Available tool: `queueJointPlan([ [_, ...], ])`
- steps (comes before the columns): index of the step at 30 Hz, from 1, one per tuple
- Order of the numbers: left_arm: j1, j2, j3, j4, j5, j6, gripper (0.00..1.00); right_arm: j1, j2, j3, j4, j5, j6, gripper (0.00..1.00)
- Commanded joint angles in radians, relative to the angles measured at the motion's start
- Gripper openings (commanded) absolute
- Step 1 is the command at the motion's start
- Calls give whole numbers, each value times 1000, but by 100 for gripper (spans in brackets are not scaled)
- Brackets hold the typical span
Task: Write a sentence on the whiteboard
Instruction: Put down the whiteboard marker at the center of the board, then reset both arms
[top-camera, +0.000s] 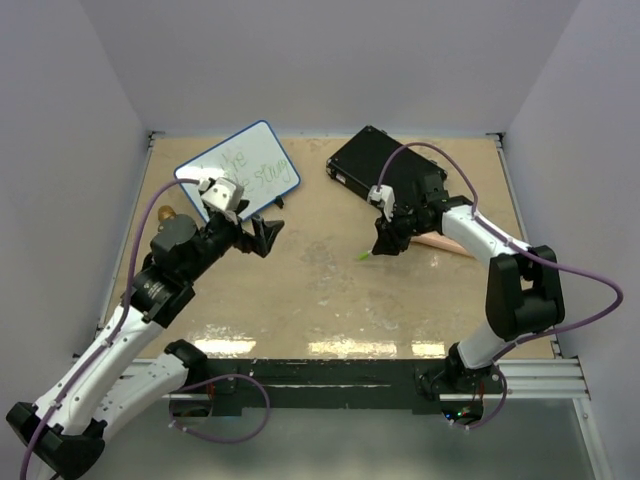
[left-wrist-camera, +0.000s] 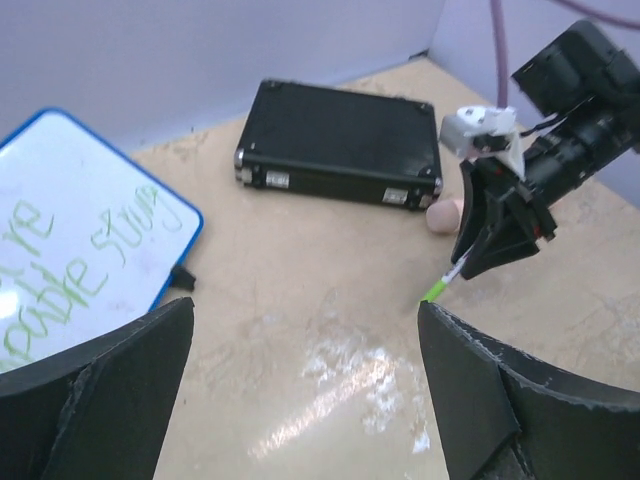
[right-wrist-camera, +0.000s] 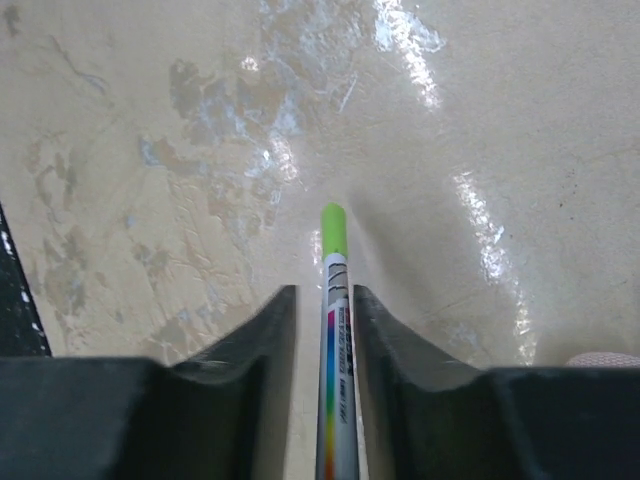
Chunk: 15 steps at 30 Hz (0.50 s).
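Note:
The whiteboard, white with a blue rim, lies at the back left with the green sentence written on it in two lines. My left gripper hangs just right of the board's near corner, open wide with nothing between its fingers. My right gripper points down at mid-table. A green-capped marker lies between its jaws, cap end forward on the table. A thin gap shows on each side of the barrel.
A black case lies at the back right. A pinkish wooden piece sits beside the right arm. A small black item lies at the whiteboard's near edge. White walls close in the table.

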Motion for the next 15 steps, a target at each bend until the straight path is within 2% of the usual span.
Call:
queueJointPlan([
  [1, 5, -84, -50, -172, -113, -57, 98, -3, -32, -13, 55, 69, 5, 42],
  [2, 5, -101, -53, -178, -133, -63, 98, -5, -35, -10, 58, 78, 5, 51],
  [5, 5, -149, -64, -187, -144, -87, 100, -5, -58, 19, 55, 146, 11, 68],
  [7, 5, -160, -47, -204, -150, -103, 100, -8, -109, 72, 19, 215, 3, 72],
  [11, 6, -177, 53, -207, -145, -245, 100, -34, -240, 200, -60, 279, -14, 78],
  [12, 6, -178, 82, -198, -137, -259, 100, -60, -267, 221, -66, 266, 1, 85],
  [15, 6, -128, 208, -216, -167, -247, 100, -152, -360, 261, -39, 137, 110, 94],
])
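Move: The right hand still has the marker between its fingers, and the bare spot where it will lie is almost under the hand, about 4 cm down, 1 cm back and 1 cm to the right. The pink microphone's middle is some 17 cm to the right and 3 cm ahead; the black case's middle is roughly 23 cm ahead, 1 cm to the right. From the raised left hand, the marker's spot is about 29 cm to the right, 4 cm ahead and 28 cm below. Almost in place at first, sinking barely half a centimetre, the right hand spreads its fingers wide and lets go of the marker; then it rises ever faster, about 11 cm, drifting forward and right towards the microphone while the wrist tips back some 20 degrees. The empty left hand, still wide open, eases left and back about 5 cm, dipping and rising again. ##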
